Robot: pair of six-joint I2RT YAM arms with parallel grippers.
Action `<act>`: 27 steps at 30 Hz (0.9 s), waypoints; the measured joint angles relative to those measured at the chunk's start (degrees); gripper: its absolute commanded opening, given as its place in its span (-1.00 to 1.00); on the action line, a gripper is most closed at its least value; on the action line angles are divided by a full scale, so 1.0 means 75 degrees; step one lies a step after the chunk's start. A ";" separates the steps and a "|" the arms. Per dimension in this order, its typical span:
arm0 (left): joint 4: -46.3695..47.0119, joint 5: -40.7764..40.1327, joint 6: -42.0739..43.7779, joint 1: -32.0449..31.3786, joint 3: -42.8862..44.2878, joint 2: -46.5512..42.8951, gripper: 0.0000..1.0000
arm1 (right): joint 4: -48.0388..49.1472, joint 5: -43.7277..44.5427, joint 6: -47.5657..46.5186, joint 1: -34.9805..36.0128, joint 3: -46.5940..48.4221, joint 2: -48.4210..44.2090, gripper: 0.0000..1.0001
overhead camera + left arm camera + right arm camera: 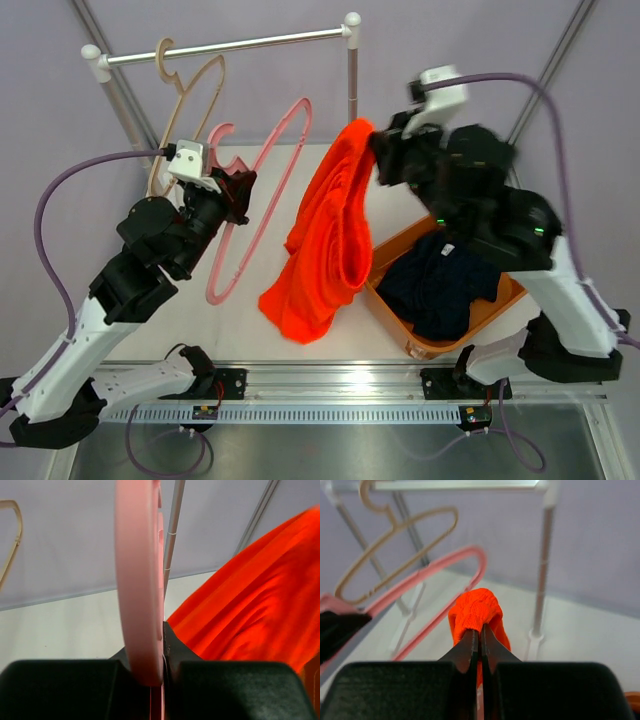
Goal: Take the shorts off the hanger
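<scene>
The orange shorts [325, 240] hang limp from my right gripper [377, 150], which is shut on their bunched top edge [474, 611]; their lower end hangs free above the table. They hang apart from the pink hanger [262, 195], which my left gripper [236, 190] is shut on near the hook; its bar [139, 580] runs between the jaws in the left wrist view, with orange fabric [250, 605] to the right. The navy shorts [440, 285] lie in an orange bin [392, 302]. No drawstring shows.
A clothes rail [230, 45] on white posts spans the back, with a beige hanger [185, 95] hooked on it. The rail's right post [352, 80] stands just behind the orange shorts. The bin sits at right near my right arm.
</scene>
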 measured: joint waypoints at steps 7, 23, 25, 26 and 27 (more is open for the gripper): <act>-0.0306 -0.0143 0.0047 0.0000 -0.0277 -0.0210 -1.00 | 0.1988 0.1670 -0.1647 0.0000 -0.0233 -0.2716 -1.00; -0.0396 -0.0125 0.0047 0.0000 -0.0318 -0.0026 -1.00 | 0.3480 0.3226 -0.2559 -0.0003 -0.2034 -0.3858 -1.00; -0.0396 -0.0122 0.0044 0.0000 -0.0318 -0.0026 -1.00 | 0.3322 0.3214 -0.2521 -0.0003 -0.2020 -0.3465 -1.00; -0.0396 -0.0122 0.0044 0.0000 -0.0318 -0.0029 -1.00 | 0.3206 0.3203 -0.2506 -0.0003 -0.2020 -0.3255 -1.00; -0.0399 -0.0125 0.0044 0.0000 -0.0318 -0.0029 -1.00 | 0.3130 0.3191 -0.2503 -0.0003 -0.2020 -0.3083 -1.00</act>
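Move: To the right hand's right, about 20 cm off and level with it fore and aft, lies the orange basket for the orange shorts it already holds, some 42 cm lower. The dark shorts lie in the basket, roughly 18 cm right and 2 cm ahead of this hand. The bare pink hanger is about 27 cm to its left, 3 cm ahead and slightly lower. From the left hand the basket is some 52 cm right, 3 cm ahead and 36 cm below. Sweeping fast, the right hand carries the pinched orange shorts about 30 cm right, also up and back, past the basket's middle, then reverses some 12 cm left and 7 cm forward, sinking slightly, back over the basket. Its fingers stay shut while the wrist turns clockwise and tips up. The left hand keeps its grip on the pink hanger and sinks about 3 cm. ##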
